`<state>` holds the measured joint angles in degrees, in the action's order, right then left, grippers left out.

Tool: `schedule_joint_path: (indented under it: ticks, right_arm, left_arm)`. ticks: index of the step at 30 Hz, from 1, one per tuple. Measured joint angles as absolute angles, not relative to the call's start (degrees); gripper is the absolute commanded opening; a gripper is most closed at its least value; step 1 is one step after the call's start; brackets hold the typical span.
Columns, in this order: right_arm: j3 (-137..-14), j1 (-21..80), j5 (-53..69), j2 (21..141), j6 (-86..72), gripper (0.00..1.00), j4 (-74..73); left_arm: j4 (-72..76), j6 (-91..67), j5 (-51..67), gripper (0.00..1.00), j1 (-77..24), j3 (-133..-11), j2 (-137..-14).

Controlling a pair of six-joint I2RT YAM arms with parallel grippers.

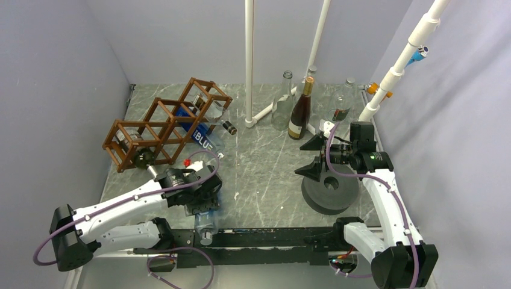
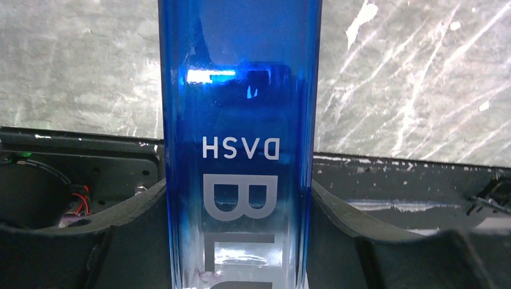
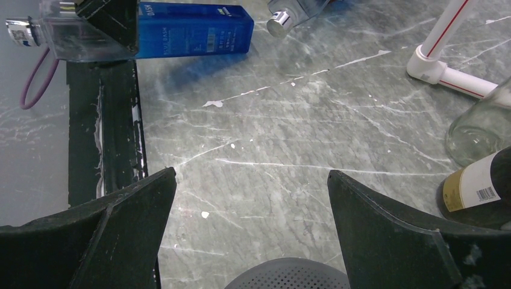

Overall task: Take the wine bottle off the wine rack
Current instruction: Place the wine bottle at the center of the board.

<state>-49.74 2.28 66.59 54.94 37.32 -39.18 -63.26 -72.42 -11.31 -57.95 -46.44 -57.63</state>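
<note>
The wine bottle [image 1: 203, 144] is a tall square blue one with "BLUE DASH" printed on it. It lies lengthwise toward the near edge, with its base end just in front of the brown wooden wine rack [image 1: 158, 123]. My left gripper [image 1: 203, 195] is shut on its body. In the left wrist view the blue bottle [image 2: 238, 90] fills the gap, and both black fingers [image 2: 123, 226] press its sides. Its clear neck and cap [image 3: 21, 33] point at the arm bases. My right gripper [image 1: 316, 159] hangs wide open and holds nothing [image 3: 251, 174].
Other bottles [image 1: 214, 114] stay in the rack's cells. A dark wine bottle [image 1: 300, 111] and clear bottles [image 1: 282, 102] stand at the back near white pipes [image 1: 249, 60]. A grey perforated round object [image 1: 330, 189] sits under my right gripper. A black rail [image 1: 271, 238] runs along the near edge.
</note>
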Motion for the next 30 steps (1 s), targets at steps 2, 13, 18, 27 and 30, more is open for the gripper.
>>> schedule_joint_path:
  ticks: [2, 13, 18, 27, 30]
  right_arm:
    - [-49.74, 2.28, 66.59, 54.94, 37.30, 1.00, -39.18]
    - [-49.74, 2.28, 66.59, 54.94, 37.30, 1.00, -39.13]
    - [-49.60, 2.31, 66.63, 54.89, 37.39, 1.00, -39.13]
    - [-49.04, 2.81, 68.38, 54.83, 40.36, 1.00, -39.75]
    - [-48.99, 3.29, 69.47, 54.85, 42.61, 1.00, -40.66]
  left_arm:
    - [-63.37, -71.53, -10.09, 0.00, -57.95, -46.89, -57.56]
    - [-64.49, -66.13, -2.63, 0.00, -57.95, -50.94, -59.31]
    - [-63.68, -63.77, 0.05, 0.00, -57.95, -52.29, -61.08]
    - [-60.99, -60.20, 4.69, 0.00, -57.63, -55.11, -65.56]
    - [-59.61, -58.89, 6.96, 0.00, -57.23, -56.38, -67.53]
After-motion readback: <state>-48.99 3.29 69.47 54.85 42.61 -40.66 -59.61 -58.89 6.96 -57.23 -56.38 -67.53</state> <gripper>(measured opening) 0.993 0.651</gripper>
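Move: I already hold the blue bottle in my left hand, its neck towards my base. The open centre of the board lies about 16 cm ahead, 17 cm to the right and 12 cm below that hand. The other blue bottle lies in the rack about 28 cm ahead and 3 cm left; the black weight sits some 10 cm ahead and 45 cm right. From my open right hand, the held bottle is about 35 cm left, 12 cm back and 13 cm lower. With my left hand still gripping the blue bottle clear of the board, I carry it about 6 cm to the right, towards my right hand, while lifting it some 3 cm and first easing back slightly. The wrist turns about 20 degrees clockwise, swinging the bottle's bottom end to the right. ##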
